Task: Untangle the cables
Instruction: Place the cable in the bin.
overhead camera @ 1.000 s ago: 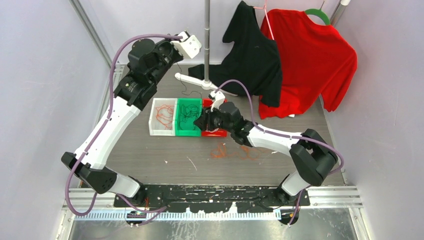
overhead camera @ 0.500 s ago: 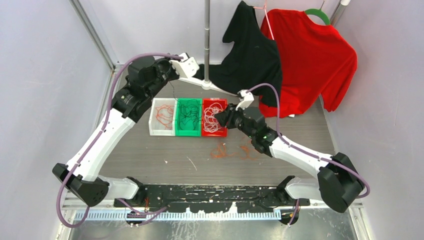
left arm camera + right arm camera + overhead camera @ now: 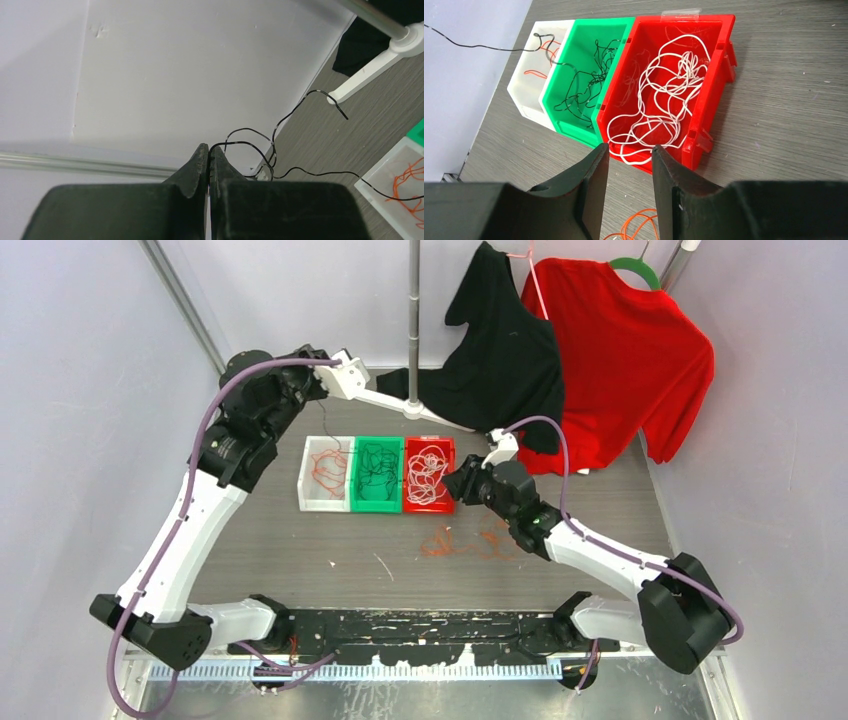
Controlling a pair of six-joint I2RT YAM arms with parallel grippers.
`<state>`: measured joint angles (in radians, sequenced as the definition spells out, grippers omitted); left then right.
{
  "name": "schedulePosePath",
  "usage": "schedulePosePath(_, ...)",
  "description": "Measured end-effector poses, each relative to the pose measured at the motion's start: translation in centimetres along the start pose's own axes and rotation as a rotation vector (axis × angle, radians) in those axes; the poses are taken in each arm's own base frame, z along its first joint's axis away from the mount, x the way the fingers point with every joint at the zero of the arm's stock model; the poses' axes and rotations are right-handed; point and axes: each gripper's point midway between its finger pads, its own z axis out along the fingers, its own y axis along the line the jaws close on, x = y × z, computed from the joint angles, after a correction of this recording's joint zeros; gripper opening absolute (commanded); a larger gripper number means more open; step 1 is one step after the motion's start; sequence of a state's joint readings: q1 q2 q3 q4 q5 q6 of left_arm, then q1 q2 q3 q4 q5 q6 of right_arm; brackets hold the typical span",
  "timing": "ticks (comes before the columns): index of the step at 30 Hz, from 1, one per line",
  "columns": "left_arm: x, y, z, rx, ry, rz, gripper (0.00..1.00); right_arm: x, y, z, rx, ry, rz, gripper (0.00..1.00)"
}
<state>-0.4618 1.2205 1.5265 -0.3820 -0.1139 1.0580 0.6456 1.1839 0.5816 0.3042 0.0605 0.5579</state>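
Observation:
Three bins stand side by side: a white bin [image 3: 306, 472] with orange cable, a green bin [image 3: 354, 476] with tangled black cables [image 3: 589, 85], and a red bin [image 3: 719, 60] with white cables [image 3: 659, 95]. My left gripper [image 3: 208, 148] is shut on a thin black cable [image 3: 300, 175], held up near the back-left wall. That strand [image 3: 474, 46] runs across the white bin into the green one. My right gripper [image 3: 630, 150] hangs open and holds nothing, at the red bin's right edge. Loose orange cable [image 3: 440, 540] lies on the table in front of the bins.
A clothes stand with a white foot [image 3: 395, 403] and metal pole [image 3: 413, 300] rises behind the bins. A black shirt [image 3: 510, 350] and a red shirt [image 3: 620, 350] hang at the back right. Walls close in on the left, back and right.
My right gripper has pulled back from over the bins to their right edge, its jaws narrowing. My left gripper has swung left toward the wall, drawing the black cable out.

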Motion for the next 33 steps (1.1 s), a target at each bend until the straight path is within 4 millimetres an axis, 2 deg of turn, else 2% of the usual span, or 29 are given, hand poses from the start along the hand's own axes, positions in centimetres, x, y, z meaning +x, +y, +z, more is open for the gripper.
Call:
schedulePosePath(5,1.2,-0.2,-0.1,0.019,0.035,0.016,0.0,0.1,-0.1,-0.1,0.002,-0.002,0.002,0.41)
schedulePosePath(11,0.5,-2.3,0.1,0.089,0.002,-0.075,0.0,0.0,-0.3,-0.1,0.007,-0.003,0.003,0.41)
schedulePosePath(14,-0.2,-4.4,0.4,0.149,-0.013,-0.131,0.0,-0.2,-0.4,-0.3,0.012,-0.007,0.004,0.4)
schedulePosePath(17,-0.1,-7.4,1.1,0.22,-0.007,-0.153,0.0,-0.7,-0.5,-0.7,0.013,-0.021,0.006,0.4)
schedulePosePath(24,3.1,-16.6,3.1,0.426,0.095,-0.135,0.0,-1.3,-1.2,-1.5,0.03,-0.048,0.009,0.4)
schedulePosePath(28,3.4,-18.8,3.8,0.478,0.114,-0.138,0.0,-0.9,-1.8,-1.6,0.046,-0.038,0.011,0.39)
schedulePosePath(33,2.5,-21.3,4.9,0.533,0.128,-0.183,0.0,-0.8,-2.1,-1.6,0.054,-0.036,0.011,0.39)
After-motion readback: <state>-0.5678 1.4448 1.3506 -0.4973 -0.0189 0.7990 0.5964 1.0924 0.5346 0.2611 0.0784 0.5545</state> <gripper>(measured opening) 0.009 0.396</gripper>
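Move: The left hand holds an end of the black cable high up; the green bin it is taken to lies about 42 cm below, some 6 cm to the right and 2 cm farther out. The white bin adjoins the green one about 10 cm to its left, the red bin about 10 cm to its right. From the right hand, the green bin lies about 7 cm ahead, 14 cm left and 13 cm below. Still pinching the black cable between shut fingers, the left hand lowers it some 20 cm towards the green bin, mostly in the later part, also going about 8 cm to the right after a slight drift left, while the wrist tips the fingers down by some 30 degrees. The empty right hand, fingers half open, eases a little to the right, away from the red bin. ##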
